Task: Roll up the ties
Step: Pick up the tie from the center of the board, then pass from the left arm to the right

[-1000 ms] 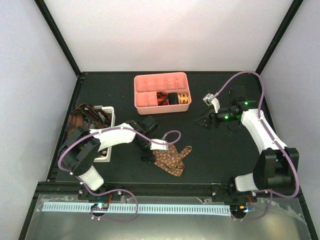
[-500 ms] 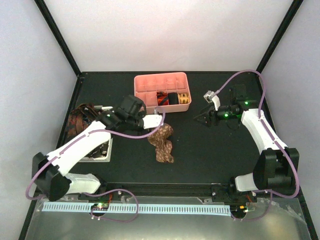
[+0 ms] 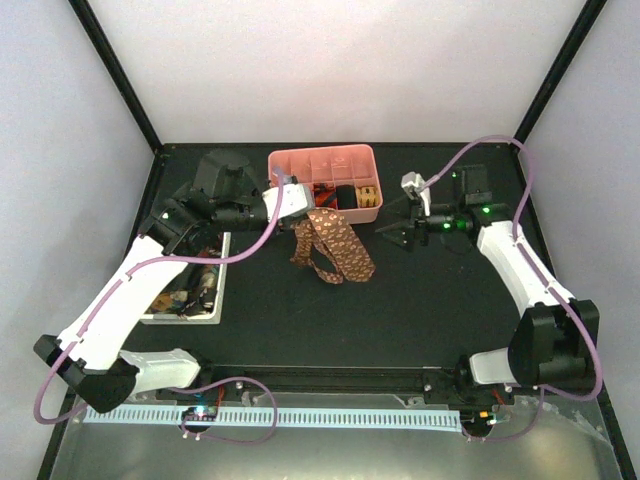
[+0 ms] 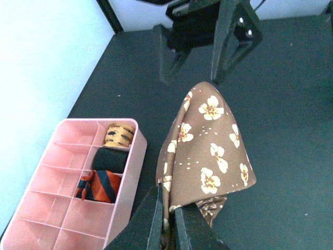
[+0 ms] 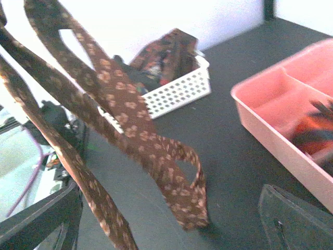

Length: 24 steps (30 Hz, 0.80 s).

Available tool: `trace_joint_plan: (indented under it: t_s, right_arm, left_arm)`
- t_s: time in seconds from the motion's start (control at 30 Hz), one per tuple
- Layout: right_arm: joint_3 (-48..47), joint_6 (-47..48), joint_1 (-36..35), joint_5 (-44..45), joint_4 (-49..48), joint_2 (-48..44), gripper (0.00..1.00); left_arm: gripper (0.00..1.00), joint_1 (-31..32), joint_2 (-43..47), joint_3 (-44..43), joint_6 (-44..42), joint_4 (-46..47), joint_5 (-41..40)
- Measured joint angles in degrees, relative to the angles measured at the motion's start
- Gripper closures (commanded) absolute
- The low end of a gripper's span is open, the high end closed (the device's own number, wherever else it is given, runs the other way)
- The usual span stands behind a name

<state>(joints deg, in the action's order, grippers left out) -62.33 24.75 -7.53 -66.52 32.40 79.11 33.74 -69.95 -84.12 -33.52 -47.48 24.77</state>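
Note:
My left gripper point(image 3: 302, 214) is shut on the brown tie point(image 3: 335, 252), a floral-print one, and holds it up just in front of the pink tray point(image 3: 320, 163). In the left wrist view the jaws point(image 4: 169, 219) pinch a fold of the brown tie point(image 4: 210, 151), which drapes forward. The tie's loose lengths hang down to the mat, looping at the lower end point(image 5: 187, 198). My right gripper point(image 3: 390, 237) stands open a little to the tie's right, pointing at it, with nothing between its fingers point(image 4: 229, 49). Rolled ties sit in the tray: gold point(image 4: 118, 134), black point(image 4: 110, 160), red-orange striped point(image 4: 98, 186).
A white slotted basket point(image 3: 212, 300) at the left holds more ties point(image 5: 166, 52). The pink tray's wall point(image 5: 270, 112) stands close to my right gripper's right. The enclosure's black posts and white walls border the mat.
The left gripper shut on the brown tie and the arm lifted it from the front-centre mat back toward the pink tray. The right gripper shifted slightly left toward it.

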Motion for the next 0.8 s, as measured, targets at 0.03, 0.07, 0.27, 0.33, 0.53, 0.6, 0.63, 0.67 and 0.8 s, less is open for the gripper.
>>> trace_joint_plan:
  t_s: [0.03, 0.07, 0.27, 0.33, 0.53, 0.6, 0.63, 0.67, 0.8]
  right_arm:
    - [-0.2, -0.6, -1.2, -0.4, -0.9, 0.0, 0.02]
    - [-0.3, -1.2, -2.5, -0.8, -2.0, 0.0, 0.02]
    - [-0.4, -7.1, -11.0, -4.8, -10.5, -0.5, 0.05]
    - [-1.2, -9.0, -13.0, -5.6, -11.7, -0.5, 0.05]
    - [-4.1, -14.2, -19.6, -8.8, -16.3, -1.4, 0.26]
    - [-4.5, -15.9, -21.2, -10.6, -17.4, -1.6, 0.35]
    - [-4.5, -16.4, -21.7, -11.3, -17.7, -1.6, 0.42]
    - [-4.5, -16.9, -21.9, -12.0, -18.0, -1.6, 0.53]
    - [-4.5, -19.9, -22.8, -13.7, -18.5, -1.6, 0.98]
  left_arm:
    - [0.98, -0.1, 0.0, -0.6, 0.5, -0.2, 0.5]
    - [0.98, -0.3, 0.0, -1.2, 1.0, -0.4, 1.2]
    - [0.98, -0.7, 0.0, -3.1, 4.4, 0.1, 5.3]
    - [0.98, -0.7, -0.2, -3.0, 5.4, 0.4, 6.3]
    - [0.98, -0.7, -0.2, -2.9, 7.3, 1.7, 7.3]
    - [0.98, -0.7, -0.3, -2.9, 8.0, 2.3, 7.3]
    - [0.98, -0.8, -0.3, -2.8, 8.3, 2.6, 7.3]
    - [0.98, -0.9, -0.3, -2.7, 8.7, 2.9, 7.3]
    - [0.98, -1.4, -0.7, -2.1, 10.1, 4.1, 7.3]
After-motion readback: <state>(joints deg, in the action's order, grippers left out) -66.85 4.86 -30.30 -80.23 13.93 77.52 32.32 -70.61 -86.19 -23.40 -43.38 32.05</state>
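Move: The brown flowered tie hangs already pinched in the left hand, its middle about 8 cm right of that hand, 3 cm back and 9 cm below. From the open right hand that middle lies some 11 cm left, 7 cm back and about level. Ahead of the right hand is the pink box, some 19 cm out, 11 cm left and 23 cm down; the rolled ties in it stand 16 cm ahead, 6 cm left and 22 cm below. The hanging tie is met by the right hand, which sweeps back, left and up, about 10 cm each way, turning some 30 degrees counter-clockwise with its fingers wide, then closes them most of the way on the tie's near side, below the left grip. The left hand keeps its pinch, rising about 3 cm and rolling slightly. ##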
